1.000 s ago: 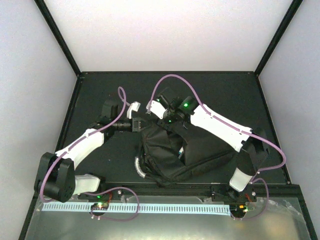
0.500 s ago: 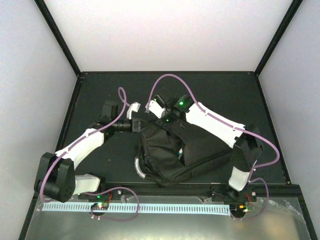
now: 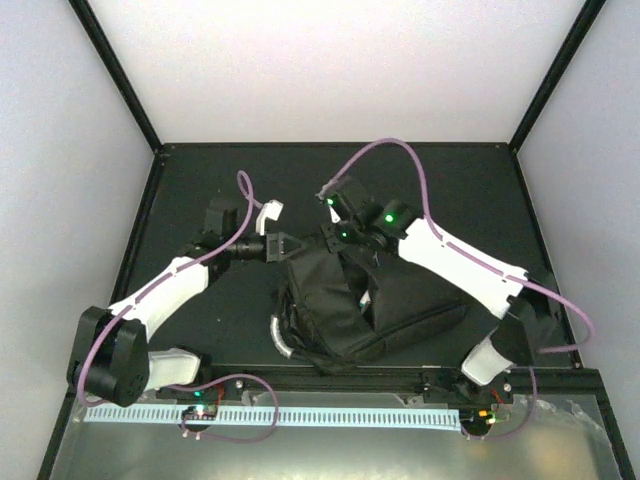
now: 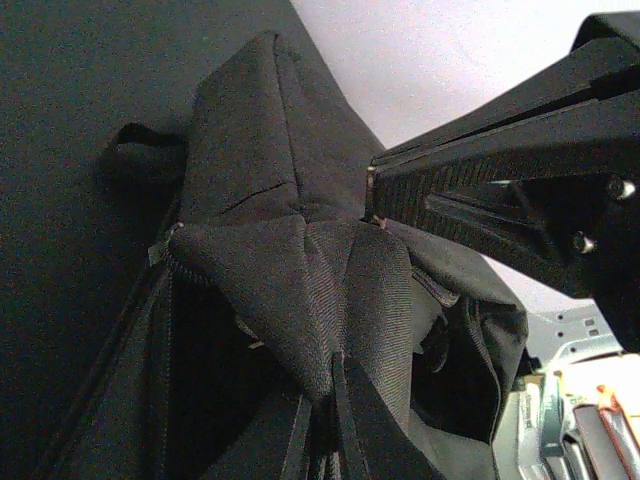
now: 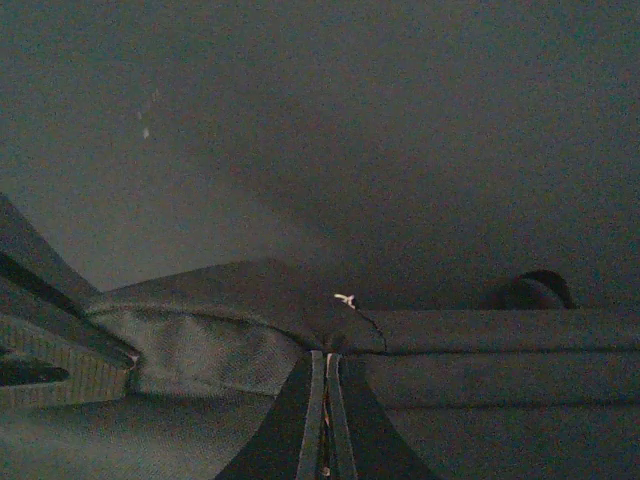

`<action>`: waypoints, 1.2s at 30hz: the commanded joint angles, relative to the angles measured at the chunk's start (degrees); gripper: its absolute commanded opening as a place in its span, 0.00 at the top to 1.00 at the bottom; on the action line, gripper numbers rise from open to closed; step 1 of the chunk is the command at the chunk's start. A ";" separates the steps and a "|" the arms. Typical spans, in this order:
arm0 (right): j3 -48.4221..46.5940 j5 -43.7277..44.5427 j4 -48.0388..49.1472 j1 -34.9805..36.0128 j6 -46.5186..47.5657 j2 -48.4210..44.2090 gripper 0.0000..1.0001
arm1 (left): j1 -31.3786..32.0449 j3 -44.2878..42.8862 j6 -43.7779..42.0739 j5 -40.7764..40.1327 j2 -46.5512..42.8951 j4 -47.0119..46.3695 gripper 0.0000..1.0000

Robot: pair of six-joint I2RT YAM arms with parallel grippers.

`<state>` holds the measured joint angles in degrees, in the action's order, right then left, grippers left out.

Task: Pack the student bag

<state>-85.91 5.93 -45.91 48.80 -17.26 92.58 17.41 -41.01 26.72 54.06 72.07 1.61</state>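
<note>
The student bag [image 3: 340, 320], a large black backpack, lies in the middle of the table with its grey handle [image 3: 280, 337] toward the near left. Both grippers hold its far top edge. My left gripper [image 3: 288, 246] is shut on a fold of the bag's fabric [image 4: 300, 270], its fingers pinched together at the bottom of the left wrist view [image 4: 335, 368]. My right gripper [image 3: 334, 238] is shut on the bag's rim just to the right, with the cloth [image 5: 250, 300] bunched between its tips [image 5: 325, 356]. The bag's mouth gapes dark below the left gripper.
Something pale [image 3: 362, 300] shows inside the bag's opening. A light blue ruled strip [image 3: 330, 415] runs along the near edge above a metal shelf. White walls with black corner posts [image 3: 120, 80] enclose the black table [image 3: 450, 190].
The right gripper has closed on the bag's rim. It then shifted right and slightly back, its elbow swinging outward. The left arm holds still.
</note>
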 commanded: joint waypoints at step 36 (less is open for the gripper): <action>31.03 -15.58 25.51 2.49 26.99 -35.62 0.90 | 1.22 -0.72 1.23 3.35 7.56 -1.69 0.99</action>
<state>-55.20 -5.08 -26.04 50.52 1.04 63.46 20.25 -40.49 30.13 61.08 78.30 -3.01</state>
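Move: My right hand has its fingers shut at the bag's far rim, seemingly on the zip tab. From it, the open gap in the bag, with something white showing inside, lies about 10 cm back, 7 cm right and 10 cm down. The rim fold that my left fingers pinch is some 5 cm to its left and 2 cm back, slightly lower. From my left hand, that gap is roughly 12 cm right, 9 cm back and 9 cm down. I first tug up and to the right with my right hand, about 2 cm, rolling it and turning clockwise. I ease back left, then sweep some 8 cm back and a little right, towards the open gap and away from my left grip, turning counter-clockwise and coming free of the rim with fingers nearly shut. My left hand keeps its pinch, rising slightly, then sinking while drifting right and back. ##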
